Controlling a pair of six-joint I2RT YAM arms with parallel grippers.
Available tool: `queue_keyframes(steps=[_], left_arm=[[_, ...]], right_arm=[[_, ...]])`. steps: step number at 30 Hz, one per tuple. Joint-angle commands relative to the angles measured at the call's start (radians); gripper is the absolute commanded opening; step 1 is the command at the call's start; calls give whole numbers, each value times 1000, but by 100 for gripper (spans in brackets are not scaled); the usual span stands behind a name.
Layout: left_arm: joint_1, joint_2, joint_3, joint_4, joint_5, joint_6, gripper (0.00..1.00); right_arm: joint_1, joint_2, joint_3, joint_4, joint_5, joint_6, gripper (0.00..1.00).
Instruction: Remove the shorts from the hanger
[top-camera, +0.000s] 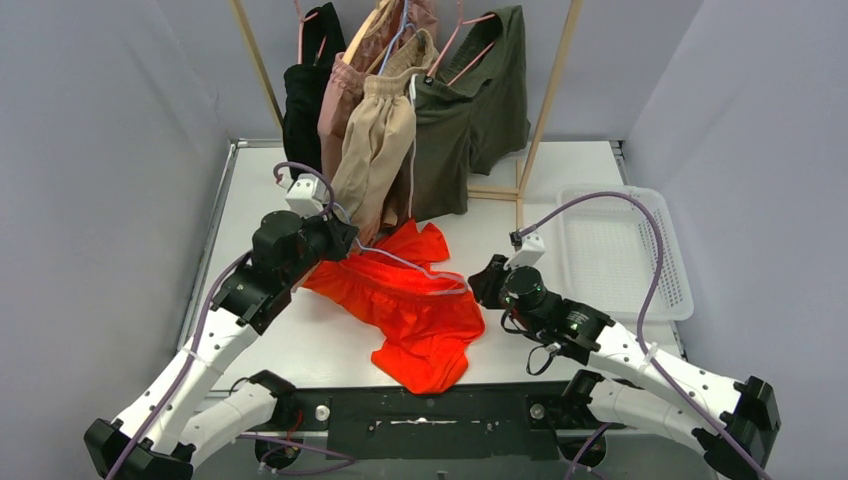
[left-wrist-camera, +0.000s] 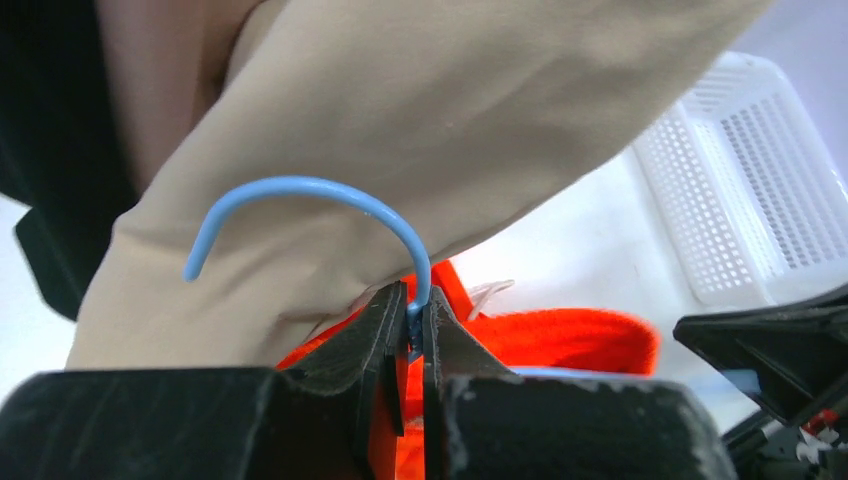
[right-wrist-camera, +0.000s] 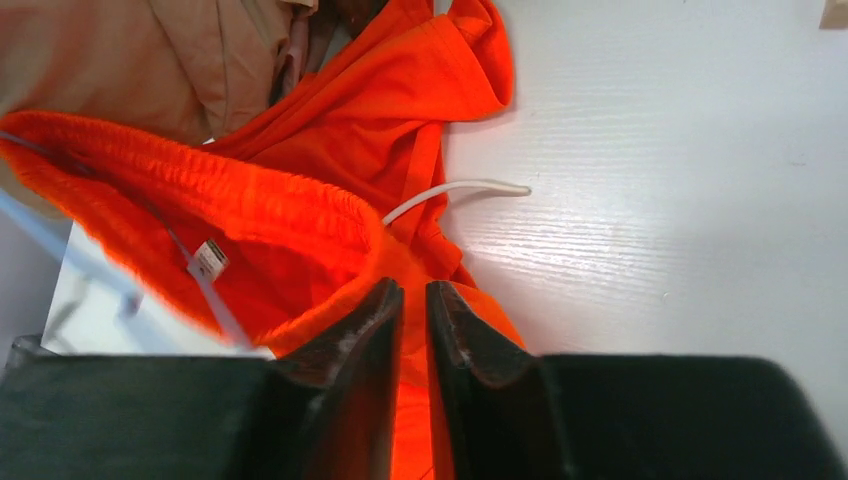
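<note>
Bright orange shorts (top-camera: 420, 310) lie spread on the white table, still threaded on a light blue wire hanger (top-camera: 410, 265). My left gripper (top-camera: 345, 240) is shut on the neck of that hanger (left-wrist-camera: 330, 190), just below its hook, with the orange waistband (left-wrist-camera: 580, 340) behind it. My right gripper (top-camera: 480, 280) sits at the shorts' right edge. Its jaws (right-wrist-camera: 414, 295) stand a narrow slit apart with nothing pinched between them. A white drawstring (right-wrist-camera: 460, 188) trails onto the table.
Beige shorts (top-camera: 375, 150), pink shorts (top-camera: 340, 95), olive shorts (top-camera: 475, 110) and a black garment (top-camera: 305, 100) hang from a wooden rack (top-camera: 545, 110) at the back, close over my left gripper. A white perforated basket (top-camera: 625, 250) stands at the right.
</note>
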Motion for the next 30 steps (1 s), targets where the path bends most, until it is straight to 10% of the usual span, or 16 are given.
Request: queue_keyframes(steps=[1, 15, 20, 30], left_arm=[[-1, 0, 20, 127, 158, 37, 0], [-3, -22, -6, 83, 155, 92, 0], [-3, -25, -4, 71, 164, 95, 0], [-2, -15, 14, 36, 176, 95, 0]], right_arm=[[8, -96, 27, 7, 54, -97, 22], [10, -52, 176, 58, -265, -152, 74], [119, 204, 293, 87, -411, -218, 77], [229, 454, 532, -153, -173, -297, 77]])
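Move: The red shorts' waistband, still on the blue hanger, has its middle about 15 cm to the right hand's left, a centimetre back and some 4 cm lower; the hanger's middle is about 11 cm left, 3 cm ahead and roughly level in height. The beige shorts hang some 15 cm ahead of the right hand, 16 cm left and 10 cm up. From the left hand, the waistband's middle lies about 6 cm right, 7 cm back and 13 cm below. The right hand, already free of the waistband's right end, climbs about 8 cm, then sweeps some 14 cm left and 5 cm back over the hanger, sinking to 3 cm above its start as its fingers open wide from nearly shut and it turns some 35 degrees counter-clockwise. The left hand keeps the hanger's hook pinched, easing about 2 cm right and slightly back with a 10-degree clockwise turn. ##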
